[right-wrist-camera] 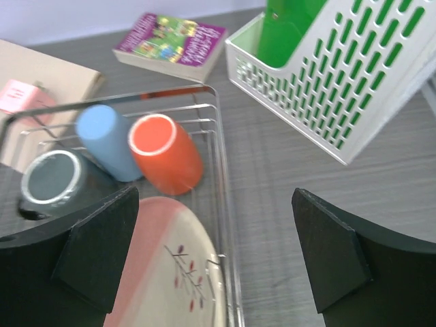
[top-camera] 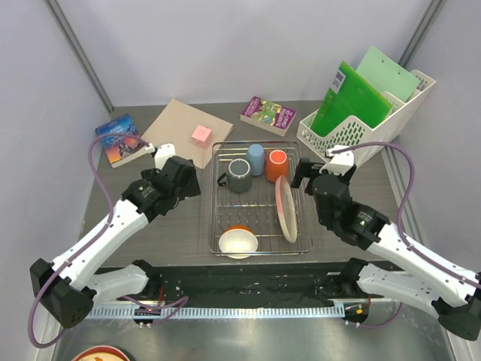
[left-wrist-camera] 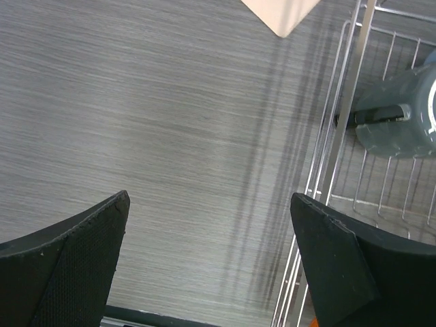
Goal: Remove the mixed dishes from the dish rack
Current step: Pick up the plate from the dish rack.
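The silver wire dish rack [top-camera: 261, 247] sits mid-table. Inside it stand a pink plate [top-camera: 285, 208] on edge at the right side, an orange bowl with white inside [top-camera: 238, 240] at the front, a dark grey mug [top-camera: 239, 175], a light blue cup [top-camera: 255, 159] and an orange mug [top-camera: 276, 165] at the back. My left gripper [top-camera: 192, 178] is open and empty over bare table just left of the rack [left-wrist-camera: 340, 129]. My right gripper [top-camera: 303, 174] is open and empty above the rack's right rim [right-wrist-camera: 225, 225], with the plate [right-wrist-camera: 170, 279] and orange mug [right-wrist-camera: 165, 153] below it.
A white perforated file holder [top-camera: 361, 124] with green folders stands at the back right. A purple book [top-camera: 269, 114], a tan board [top-camera: 184, 131] with a pink block [top-camera: 201, 134] and a blue book [top-camera: 119, 140] lie behind the rack.
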Available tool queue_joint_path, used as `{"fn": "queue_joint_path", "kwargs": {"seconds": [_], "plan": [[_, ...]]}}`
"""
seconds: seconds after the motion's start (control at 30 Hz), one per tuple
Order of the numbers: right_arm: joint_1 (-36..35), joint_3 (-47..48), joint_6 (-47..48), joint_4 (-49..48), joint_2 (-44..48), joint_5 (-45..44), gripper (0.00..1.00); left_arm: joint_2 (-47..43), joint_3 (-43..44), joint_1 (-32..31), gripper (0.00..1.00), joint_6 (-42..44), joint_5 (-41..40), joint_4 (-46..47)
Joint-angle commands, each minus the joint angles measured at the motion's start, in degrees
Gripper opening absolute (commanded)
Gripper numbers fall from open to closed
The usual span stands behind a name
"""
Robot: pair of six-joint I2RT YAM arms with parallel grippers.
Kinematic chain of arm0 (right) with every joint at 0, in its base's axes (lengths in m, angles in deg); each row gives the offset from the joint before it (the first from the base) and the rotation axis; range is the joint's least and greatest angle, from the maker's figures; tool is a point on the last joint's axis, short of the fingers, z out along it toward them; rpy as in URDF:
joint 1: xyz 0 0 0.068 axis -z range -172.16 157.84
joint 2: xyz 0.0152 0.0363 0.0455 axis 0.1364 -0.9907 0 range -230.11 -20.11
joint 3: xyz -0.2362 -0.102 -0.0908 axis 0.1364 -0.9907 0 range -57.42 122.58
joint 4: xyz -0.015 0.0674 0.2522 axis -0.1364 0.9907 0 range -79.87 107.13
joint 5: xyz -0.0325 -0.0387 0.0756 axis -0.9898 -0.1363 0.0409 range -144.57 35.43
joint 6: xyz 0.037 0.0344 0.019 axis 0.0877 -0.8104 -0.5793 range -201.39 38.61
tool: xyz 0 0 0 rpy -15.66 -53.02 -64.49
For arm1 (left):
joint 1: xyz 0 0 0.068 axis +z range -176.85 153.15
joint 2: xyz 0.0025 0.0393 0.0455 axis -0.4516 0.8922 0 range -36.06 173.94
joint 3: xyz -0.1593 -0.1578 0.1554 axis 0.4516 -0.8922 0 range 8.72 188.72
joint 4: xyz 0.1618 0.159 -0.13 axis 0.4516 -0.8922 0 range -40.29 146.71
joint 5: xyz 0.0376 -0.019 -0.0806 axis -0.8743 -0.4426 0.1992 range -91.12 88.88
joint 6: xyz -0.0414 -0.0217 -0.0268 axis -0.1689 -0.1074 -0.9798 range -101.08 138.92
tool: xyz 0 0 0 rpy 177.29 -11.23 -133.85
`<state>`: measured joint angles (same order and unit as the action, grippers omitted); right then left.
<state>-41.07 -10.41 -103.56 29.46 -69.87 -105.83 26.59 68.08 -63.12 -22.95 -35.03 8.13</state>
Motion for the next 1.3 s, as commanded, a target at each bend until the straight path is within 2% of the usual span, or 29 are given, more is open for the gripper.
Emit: {"fn": "queue_joint_path", "kwargs": {"seconds": [0.0,0.17,0.3,0.4,0.47,0.53,0.6,0.73,0.87,1.07,1.27], "plan": [[-0.05,-1.48,1.78,-8.35,2.3,6.43,1.0,-3.5,-1.52,-0.03,1.0,3.28,2.97,4.63],[-0.14,-1.39,0.91,-8.52,1.24,10.22,1.0,-3.94,-0.47,0.06,1.0,5.74,6.84,7.0],[-0.14,-2.0,0.2,-8.7,1.86,9.17,1.0,-1.84,3.3,-0.29,1.0,5.04,7.55,7.45],[-0.23,-1.92,0.11,-7.82,1.95,6.02,1.0,2.64,9.8,-2.91,0.98,4.25,3.69,4.64],[-0.14,-1.3,-0.41,-6.07,1.6,5.21,1.0,6.86,15.16,-5.81,0.98,3.9,-2.96,1.13],[-0.05,-0.34,-0.41,-4.4,0.81,6.52,1.0,9.32,18.76,-9.5,0.99,3.2,-6.85,-0.37],[-0.05,0.19,-0.15,-3.6,0.36,8.71,1.0,11.52,19.66,-10.48,1.0,2.93,-8.19,-0.99],[-0.14,0.28,0.03,-1.76,0.45,17.66,1.0,10.92,16.78,-10.49,1.0,0.82,-6.61,0.76],[-0.23,0.81,-1.64,0.79,0.54,21.55,1.0,7.93,12.9,-10.49,1.0,-0.4,-6.34,2.08],[-0.75,1.16,-4.46,2.73,0.45,24.89,1.0,3.53,8.41,-10.49,1.0,-2.08,-6.34,3.66],[-4.61,3.61,-6.21,3.34,-1.21,25.87,1.0,2.83,6.48,-10.49,1.0,-3.57,-5.9,2.61]]}}
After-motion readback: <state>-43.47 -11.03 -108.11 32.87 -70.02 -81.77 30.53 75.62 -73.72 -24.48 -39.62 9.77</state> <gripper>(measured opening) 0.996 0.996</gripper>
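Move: The plate stands on edge in the rack, about 10 cm left of the right hand, 7 cm back and some 12 cm below. Of the plate, the orange cup is about 13 cm farther out and 3 cm left, the blue cup 15 cm out and 10 cm left. The plate lies roughly 37 cm right, 8 cm back and 7 cm below the left hand; the grey mug is about 22 cm right, level fore and aft, and 12 cm below that hand. The plate is approached by the empty right hand, which shifts left, pauses, then goes on left while sinking and drawing back, about 8 cm left in all, turning some 25 degrees counter-clockwise and tipping down, fingers still wide open. The open left hand swings right and up towards the rack with a brief reach forward, then eases partly back and down, ending about 6 cm right and 4 cm higher. ##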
